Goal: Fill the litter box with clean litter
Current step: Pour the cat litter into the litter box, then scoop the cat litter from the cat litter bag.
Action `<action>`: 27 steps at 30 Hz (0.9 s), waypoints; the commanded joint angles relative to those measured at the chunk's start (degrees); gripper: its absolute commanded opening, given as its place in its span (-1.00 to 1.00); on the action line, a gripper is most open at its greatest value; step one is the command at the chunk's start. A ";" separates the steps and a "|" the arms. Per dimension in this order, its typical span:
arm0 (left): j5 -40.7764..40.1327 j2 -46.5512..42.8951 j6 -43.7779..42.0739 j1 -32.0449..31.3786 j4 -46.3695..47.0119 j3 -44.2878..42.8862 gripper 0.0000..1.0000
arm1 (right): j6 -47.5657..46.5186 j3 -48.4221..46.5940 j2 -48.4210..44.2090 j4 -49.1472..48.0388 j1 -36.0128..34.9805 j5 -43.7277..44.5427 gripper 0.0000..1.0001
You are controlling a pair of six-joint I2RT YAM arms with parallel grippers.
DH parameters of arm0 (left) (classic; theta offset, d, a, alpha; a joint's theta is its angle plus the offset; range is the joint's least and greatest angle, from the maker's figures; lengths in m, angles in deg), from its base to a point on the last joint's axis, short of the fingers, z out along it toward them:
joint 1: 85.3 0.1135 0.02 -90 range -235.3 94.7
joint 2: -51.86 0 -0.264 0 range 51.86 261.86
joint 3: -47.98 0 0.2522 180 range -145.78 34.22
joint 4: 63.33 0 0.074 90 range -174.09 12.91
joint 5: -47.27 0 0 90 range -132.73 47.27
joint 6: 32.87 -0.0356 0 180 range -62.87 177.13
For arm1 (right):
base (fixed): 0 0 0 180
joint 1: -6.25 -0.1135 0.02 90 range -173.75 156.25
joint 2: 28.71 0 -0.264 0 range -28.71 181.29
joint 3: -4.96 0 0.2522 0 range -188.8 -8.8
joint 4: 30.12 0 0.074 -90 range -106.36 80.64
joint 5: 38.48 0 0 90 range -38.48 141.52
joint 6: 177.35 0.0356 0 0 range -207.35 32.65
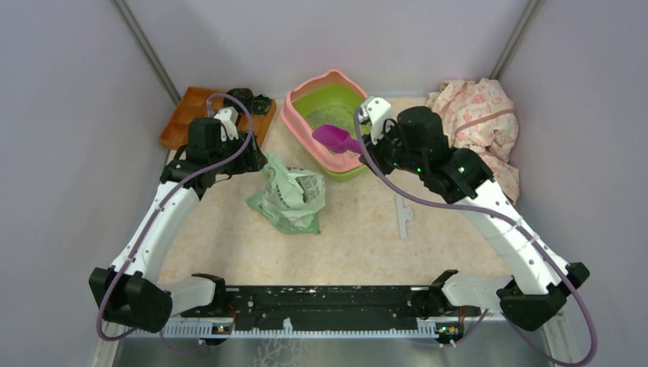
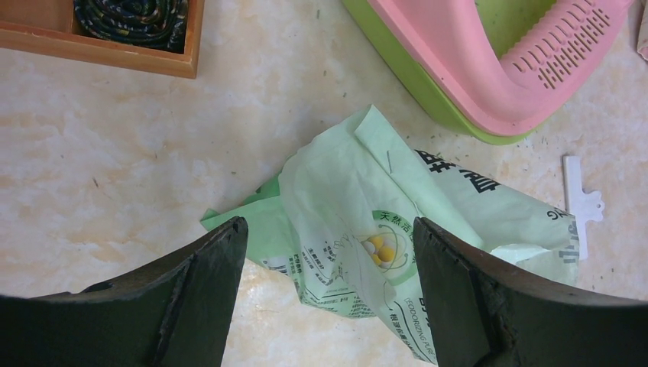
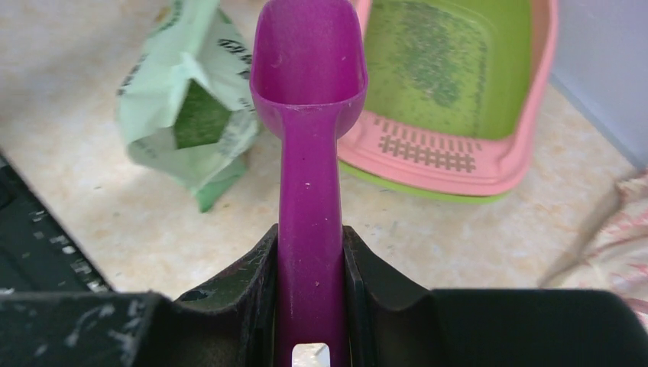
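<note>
The litter box (image 1: 294,115) is a lime green basin with a pink rim, standing at the back centre, and a thin speckled patch of litter (image 1: 325,118) lies in it. My right gripper (image 1: 367,141) is shut on the handle of a purple scoop (image 1: 336,139), whose bowl hangs over the box's near pink grate. In the right wrist view the scoop (image 3: 309,69) points ahead between my fingers (image 3: 309,241), and no litter shows in its bowl. The litter (image 3: 428,61) lies beyond it. My left gripper (image 2: 328,229) hovers open above the pale green bag (image 2: 382,229), touching nothing.
An orange-brown wooden tray (image 1: 191,115) with a dark coiled item sits at the back left. A floral cloth (image 1: 477,115) is bunched at the back right. A white clip (image 1: 403,216) lies right of the bag (image 1: 289,195). Grey walls close three sides.
</note>
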 commanded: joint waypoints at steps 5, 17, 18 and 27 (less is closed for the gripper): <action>-0.69 -1.80 -0.53 -0.28 -0.38 -1.57 0.70 | 6.43 4.14 -5.47 8.37 -1.21 -14.13 -1.00; -0.62 -2.47 -0.33 -0.28 -0.29 -0.96 0.70 | 5.15 6.16 -1.22 8.27 -3.12 -13.71 -1.00; -0.60 -2.54 -0.33 -0.28 -0.29 -0.86 0.70 | 4.98 5.93 -0.48 7.83 -3.20 -13.84 -1.00; -0.50 -2.77 -0.24 -0.28 0.22 0.06 0.70 | 2.91 -0.91 11.32 8.01 -7.47 -10.37 -1.00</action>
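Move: The right hand holds the empty scoop; the litter bag's middle lies about 19 cm to its left, level with it fore and aft, and some 24 cm below. The litter box is roughly 20 cm ahead and 7 cm left, 29 cm down. The grey scraper lies about 10 cm to the right and 3 cm back, 33 cm down. From the left hand the bag is some 6 cm back, 7 cm right and 14 cm below. Back about 8 cm and sinking, the right hand leaves the litter box with the scoop still gripped, then eases a little forward and left while it keeps dropping, some 10 cm in all. The wrist tips the scoop about 25 degrees nose-down and turns it slightly counter-clockwise, bringing the bowl to the litter bag's open mouth. ##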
